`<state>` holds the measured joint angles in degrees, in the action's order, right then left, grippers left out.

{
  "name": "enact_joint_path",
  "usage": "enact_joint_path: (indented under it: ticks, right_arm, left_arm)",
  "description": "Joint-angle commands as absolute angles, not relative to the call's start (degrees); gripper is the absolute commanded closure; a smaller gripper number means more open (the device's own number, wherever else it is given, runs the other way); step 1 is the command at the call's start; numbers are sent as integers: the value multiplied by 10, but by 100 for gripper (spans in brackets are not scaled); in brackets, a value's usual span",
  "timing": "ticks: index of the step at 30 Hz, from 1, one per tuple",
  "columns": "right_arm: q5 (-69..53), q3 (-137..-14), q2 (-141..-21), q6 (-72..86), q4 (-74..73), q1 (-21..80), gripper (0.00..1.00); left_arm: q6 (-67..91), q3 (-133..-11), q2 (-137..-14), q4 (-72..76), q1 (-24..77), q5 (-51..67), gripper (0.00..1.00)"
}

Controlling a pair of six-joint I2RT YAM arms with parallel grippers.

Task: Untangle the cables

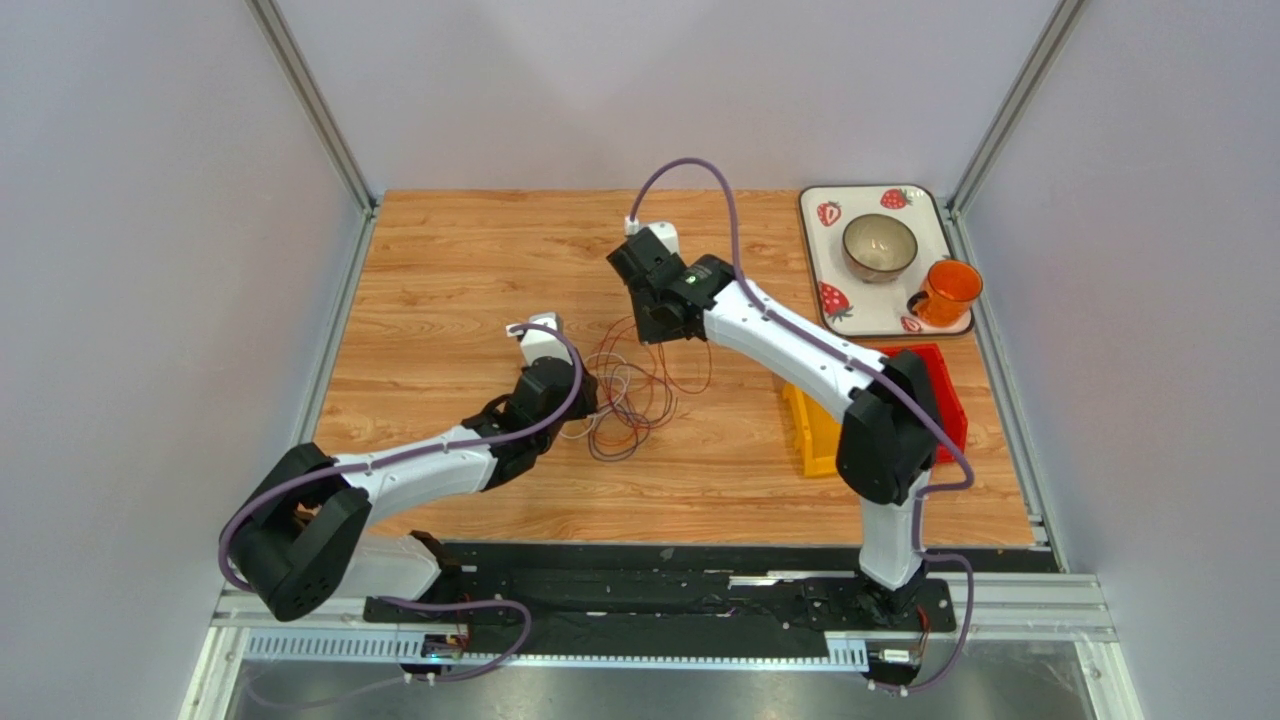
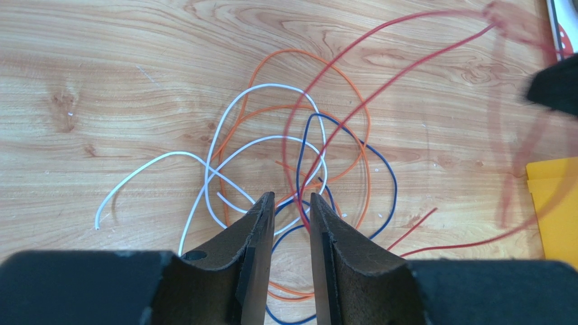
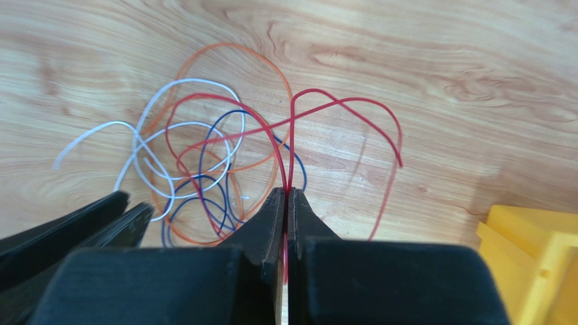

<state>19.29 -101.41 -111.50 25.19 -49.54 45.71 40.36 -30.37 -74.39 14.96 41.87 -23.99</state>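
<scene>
The cables (image 1: 631,393) lie in one tangle on the wooden table between my two arms. In the left wrist view I see an orange loop (image 2: 298,51), a white loop (image 2: 271,85) and a dark blue loop (image 2: 393,183) crossing one another. My left gripper (image 2: 292,196) hovers low over the near side of the tangle, open, with orange, blue and red strands showing through the gap. My right gripper (image 3: 286,191) is shut on the red cable (image 3: 277,154), two strands of which run into its pinched tips, and the red loop rises off the table.
At the back right a strawberry-patterned tray (image 1: 812,195) carries a bowl (image 1: 879,245) and an orange cup (image 1: 950,290). A yellow bin (image 1: 812,428) and a red bin (image 1: 939,375) stand by the right arm. Grey walls close in the table.
</scene>
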Motion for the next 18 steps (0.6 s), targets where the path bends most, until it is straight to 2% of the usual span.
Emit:
enact_joint_path:
  ticks: [1, 10, 14, 18]
  right_arm:
    - [218, -1040, -1038, 250, -517, 460, 100]
    - [255, -1037, -903, 249, -511, 458, 100]
    - [230, -1023, -846, 269, -487, 444, 100]
    - [273, -1012, -807, 263, -487, 443, 100]
  left_arm:
    - [394, -311, -750, 180, 419, -229, 66]
    - [388, -310, -752, 189, 419, -217, 66]
    - [387, -310, -753, 190, 419, -217, 66]
    - [388, -309, -753, 191, 419, -215, 66]
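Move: The right hand, pinching the red cable, has the red box it seems bound for some 38 cm to its right, 4 cm nearer the base and 12 cm below. The yellow box is about 26 cm right, 5 cm back; the remaining tangle lies 6 cm left, 3 cm back and 13 cm under the hand; the strawberry tray is 36 cm right, 22 cm farther out. For the left hand, the red box is about 47 cm right, 1 cm ahead, 6 cm lower. Upwards, fast and steadily, the right hand hoists the red cable away from the tangle by about 19 cm, drifting right by about 6 cm and slightly back as it climbs. Its fingers stay shut on the cable while the wrist tips some 25 degrees, swinging the fingertips outward and to the left. ##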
